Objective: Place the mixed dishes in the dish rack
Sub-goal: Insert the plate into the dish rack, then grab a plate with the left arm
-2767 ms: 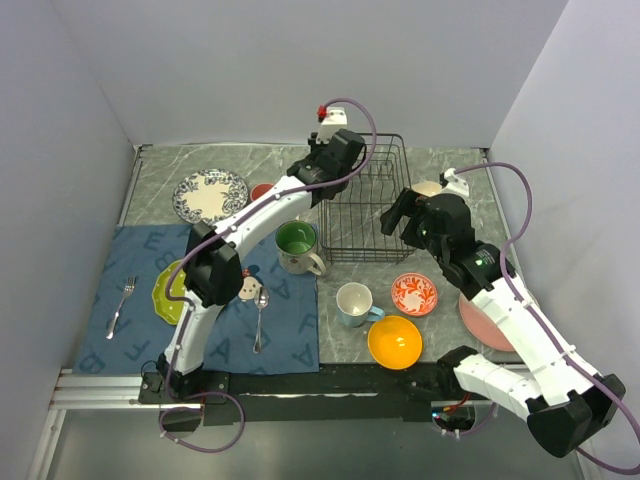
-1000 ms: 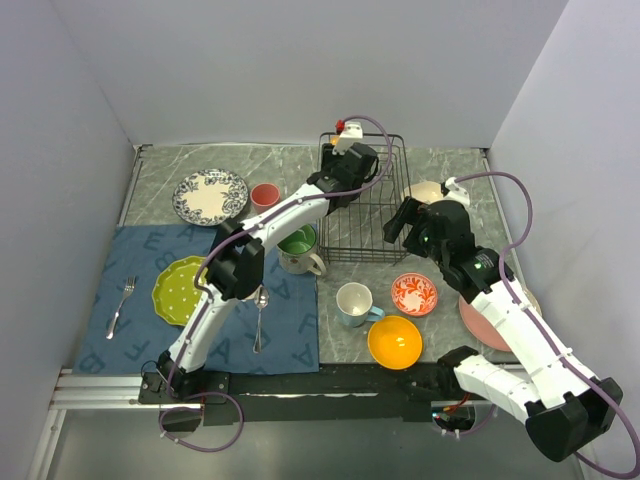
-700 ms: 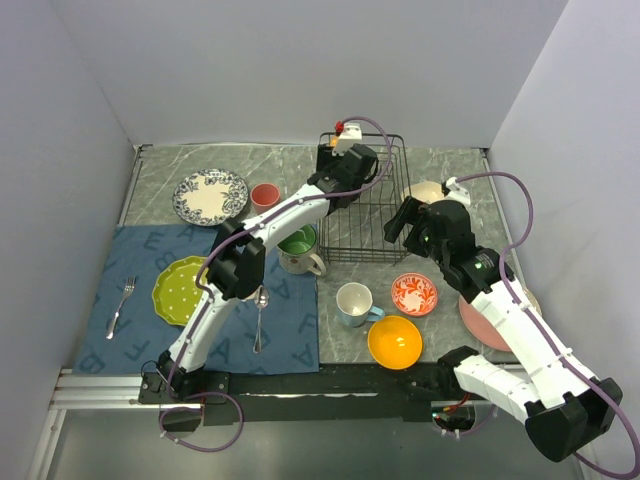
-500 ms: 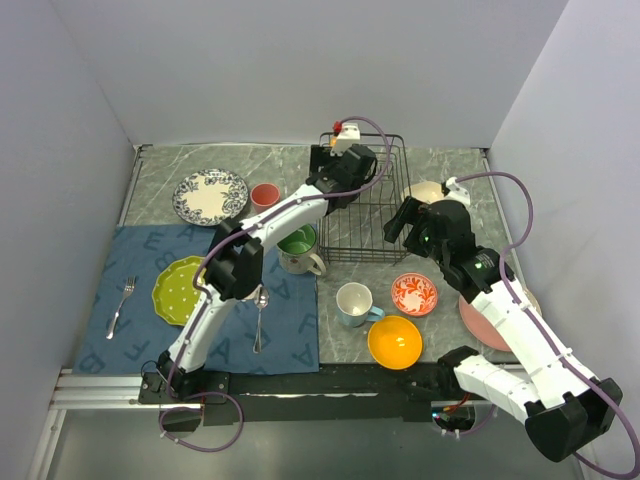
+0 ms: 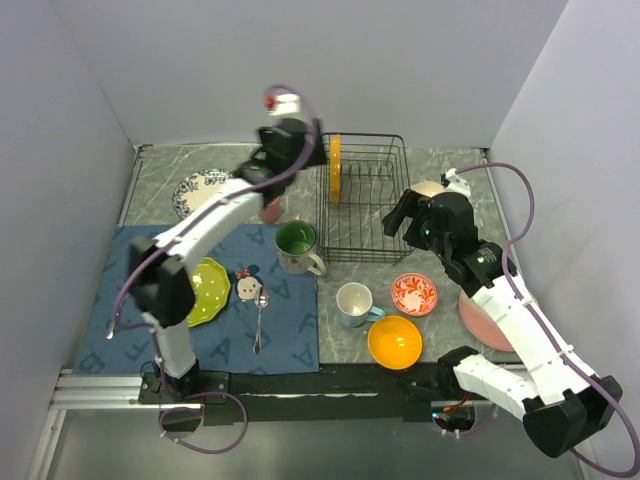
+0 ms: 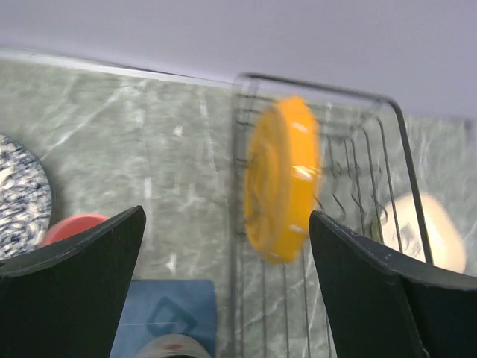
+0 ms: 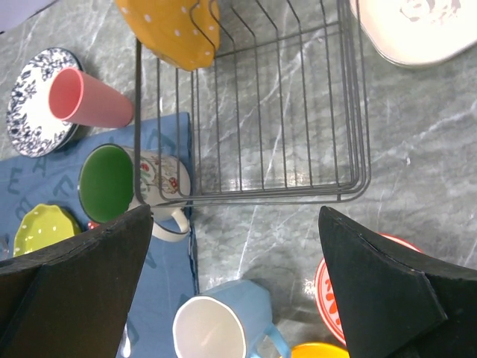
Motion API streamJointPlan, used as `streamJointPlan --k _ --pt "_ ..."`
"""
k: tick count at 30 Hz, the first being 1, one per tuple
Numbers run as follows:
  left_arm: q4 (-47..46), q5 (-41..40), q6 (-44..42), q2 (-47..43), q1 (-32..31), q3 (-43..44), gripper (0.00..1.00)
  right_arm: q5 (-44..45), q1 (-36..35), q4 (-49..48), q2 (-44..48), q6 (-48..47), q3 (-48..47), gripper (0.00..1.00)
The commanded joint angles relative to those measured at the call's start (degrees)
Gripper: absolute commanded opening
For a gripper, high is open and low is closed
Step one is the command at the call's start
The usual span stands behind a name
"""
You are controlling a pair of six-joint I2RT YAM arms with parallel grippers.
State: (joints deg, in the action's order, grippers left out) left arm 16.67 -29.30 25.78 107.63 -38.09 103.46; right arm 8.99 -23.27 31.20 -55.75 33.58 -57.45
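An orange scalloped plate (image 5: 334,168) (image 6: 282,179) (image 7: 171,26) stands on edge at the left end of the black wire dish rack (image 5: 365,215) (image 6: 335,239) (image 7: 253,112). My left gripper (image 5: 298,155) (image 6: 227,216) is open and empty, up and to the left of that plate, clear of it. Over the rack's right front corner hovers my right gripper (image 5: 400,222) (image 7: 235,212), open with nothing in it. On the table lie a green mug (image 5: 296,245) (image 7: 112,183), a blue mug (image 5: 355,303) (image 7: 216,328), a red-patterned dish (image 5: 414,294), an orange bowl (image 5: 394,341), a cream bowl (image 5: 428,188) (image 7: 410,26) and a lime-green plate (image 5: 208,290).
A blue cloth mat (image 5: 290,340) covers the near left, with a spoon (image 5: 260,320) on it. A blue-and-white plate (image 6: 19,194) (image 7: 30,112) and a pink cup (image 6: 71,227) (image 7: 89,101) sit left of the rack. A pink plate (image 5: 485,320) lies under my right arm.
My left gripper opened, let go of the orange plate in the rack, and drew back up and to the left. The right arm has barely moved.
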Motion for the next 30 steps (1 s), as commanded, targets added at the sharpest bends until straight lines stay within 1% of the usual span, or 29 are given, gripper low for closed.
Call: streamJointPlan --k 1,2,4,5,7,8,12,17,22,30 --pt "-4.79 15.57 11.91 -11.10 10.82 -13.23 0.97 -1.26 0.42 -1.93 -0.24 -1.07 -2.93 1.00" --pt "-5.32 15.85 12.79 -12.70 13.80 -15.72 0.97 -2.13 0.42 -2.11 -0.41 -0.98 -2.93 1.00" --pt "-6.03 13.85 14.73 -16.99 16.01 -21.77 0.97 -2.58 0.50 -2.55 -1.29 -0.63 -2.93 1.00" --pt "-5.86 12.96 15.09 -18.24 18.03 -23.46 0.97 -2.93 0.50 -2.64 -1.56 -0.62 -2.84 1.00" --pt "-4.90 10.42 16.75 -21.05 19.80 -27.06 0.97 -3.46 0.42 -2.72 -2.43 -0.19 -2.93 1.00" --pt "-3.24 7.62 17.89 -21.67 21.72 -28.04 0.97 -3.63 0.50 -2.72 -2.70 -0.10 -2.93 1.00" --pt "-1.55 4.87 24.38 -23.43 26.39 -32.96 0.97 -4.07 0.59 -2.99 -3.32 0.08 -2.76 1.00" --pt "-1.72 5.57 27.65 -21.07 31.65 -37.54 0.97 -5.21 0.59 -2.90 -2.97 -0.45 -2.67 1.00" --pt "-1.20 9.52 30.29 -15.88 36.49 -39.21 0.97 -4.34 0.59 -2.81 -1.74 -0.80 -1.70 1.00" --pt "-1.72 8.82 31.00 -10.53 37.21 -39.48 0.97 -3.98 1.12 -2.64 -1.91 -0.98 -1.61 1.00"
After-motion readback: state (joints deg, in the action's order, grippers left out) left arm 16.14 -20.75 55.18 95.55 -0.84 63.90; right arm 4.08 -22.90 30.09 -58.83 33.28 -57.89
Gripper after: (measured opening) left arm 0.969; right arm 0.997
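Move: The floral plate, next to be reached, lies about 30 cm to the left of the empty left hand, some 3 cm farther out and 27 cm below. The pink cup stands roughly 16 cm right of that plate and 3 cm nearer; the green plate is about 25 cm nearer than it, level sideways. The yellow plate already stands in the rack, some 5 cm ahead, 6 cm right and 17 cm below the hand. From the right hand, the floral plate is about 21 cm ahead, 48 cm left, 23 cm below. Towards the floral plate at the far left goes the left hand, fingers staying wide open and touching nothing. Leaving the racked yellow plate, it sweeps about 30 cm left, nearly level at first, then sinks some 20 cm and eases slightly back. The wrist turns counter-clockwise by roughly 45 degrees while the fingers tip more steeply down. ##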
